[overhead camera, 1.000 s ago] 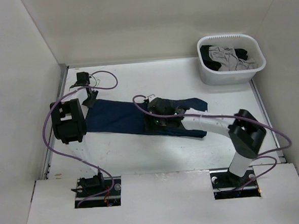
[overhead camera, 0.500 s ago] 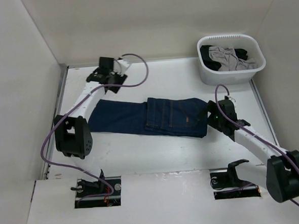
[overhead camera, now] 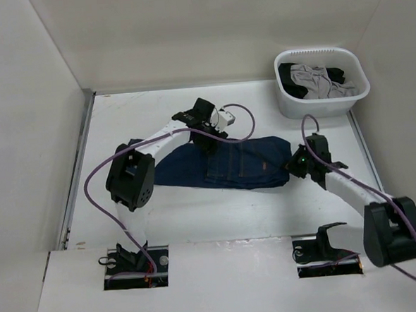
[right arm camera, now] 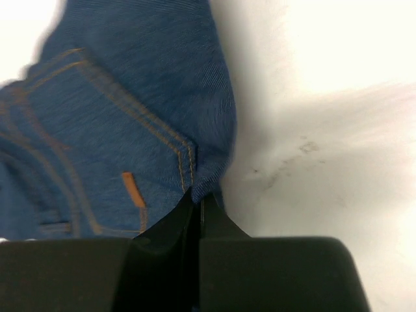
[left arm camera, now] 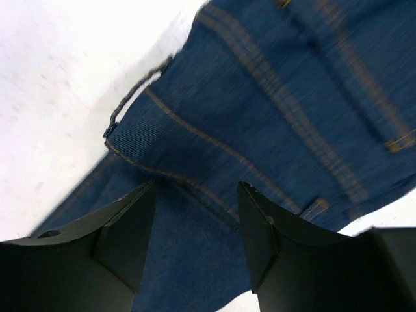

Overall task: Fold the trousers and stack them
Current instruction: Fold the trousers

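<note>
The dark blue jeans (overhead camera: pixel 229 162) lie folded across the middle of the table. My left gripper (overhead camera: pixel 211 136) hovers over their far edge, open and empty. In the left wrist view both fingers (left arm camera: pixel 127 227) stand apart above the denim seams and a belt loop (left arm camera: pixel 273 117). My right gripper (overhead camera: pixel 294 166) is at the jeans' right end, shut on the fabric edge. In the right wrist view the closed tips (right arm camera: pixel 198 198) pinch a fold of denim (right arm camera: pixel 117 123) beside a small tan tag (right arm camera: pixel 132 190).
A white plastic basket (overhead camera: pixel 297 108) with grey and black clothes (overhead camera: pixel 318 80) stands at the back right corner. White walls close in the table at left, back and right. Purple cables loop from both arms.
My left arm has swung from the back left of the table to over the jeans' far edge. The jeans' left end has drawn rightward. My right gripper now holds the right edge.
</note>
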Controlling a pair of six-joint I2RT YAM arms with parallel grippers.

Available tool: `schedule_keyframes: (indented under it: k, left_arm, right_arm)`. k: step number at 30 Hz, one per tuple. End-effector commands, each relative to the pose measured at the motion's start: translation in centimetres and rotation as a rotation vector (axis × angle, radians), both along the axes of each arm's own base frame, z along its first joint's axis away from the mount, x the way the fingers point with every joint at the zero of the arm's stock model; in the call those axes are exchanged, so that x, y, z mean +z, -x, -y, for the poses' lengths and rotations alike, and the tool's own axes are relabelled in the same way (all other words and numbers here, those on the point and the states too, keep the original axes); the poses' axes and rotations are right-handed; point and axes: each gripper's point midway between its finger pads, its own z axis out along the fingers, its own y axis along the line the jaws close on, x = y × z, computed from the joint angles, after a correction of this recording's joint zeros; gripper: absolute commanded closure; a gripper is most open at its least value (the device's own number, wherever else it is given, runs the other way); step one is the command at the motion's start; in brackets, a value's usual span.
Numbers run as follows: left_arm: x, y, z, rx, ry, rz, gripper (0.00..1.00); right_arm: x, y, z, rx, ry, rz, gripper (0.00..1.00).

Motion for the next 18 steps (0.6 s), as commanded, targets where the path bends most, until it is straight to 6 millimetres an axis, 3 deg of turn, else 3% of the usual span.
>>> schedule_keyframes:
  k: [1,6,10,14,18]
  left_arm:
    - [2.2,0.1,1.1,0.026,0.06,0.018,0.49]
    - [4.5,-1.5,-0.8,0.088,0.082,0.07,0.47]
    - [5.4,-2.9,-4.0,0.162,0.073,0.094,0.47]
    - [4.8,-4.0,-7.9,0.243,0.038,0.1,0.47]
    - [4.5,-4.8,-11.6,0.324,0.017,0.1,0.47]
  right_arm:
    - [6.5,-1.4,3.2,-0.055,0.065,0.133,1.0]
    - [15.1,0.3,7.2,0.076,0.299,0.214,1.0]
    - [19.9,1.0,7.6,0.189,0.41,0.195,1.0]
    - [22.6,0.8,3.6,0.347,0.46,0.174,1.0]
    - [22.2,0.1,-3.9,0.548,0.512,0.108,1.0]
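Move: The right hand has the folded trousers' right edge pinched just above the table; the turned-over waistband lies about 26 cm to its left and 3 cm ahead. The brown patch is some 8 cm left and 2 cm ahead of it, the white basket roughly 25 cm ahead and 11 cm to the right. The open left hand hovers about 6 cm above the waistband, whose middle is 2 cm back and 1 cm left of it. The right hand hauls the pinched edge up some 24 cm, right then left, while left hand retreats leftward. ##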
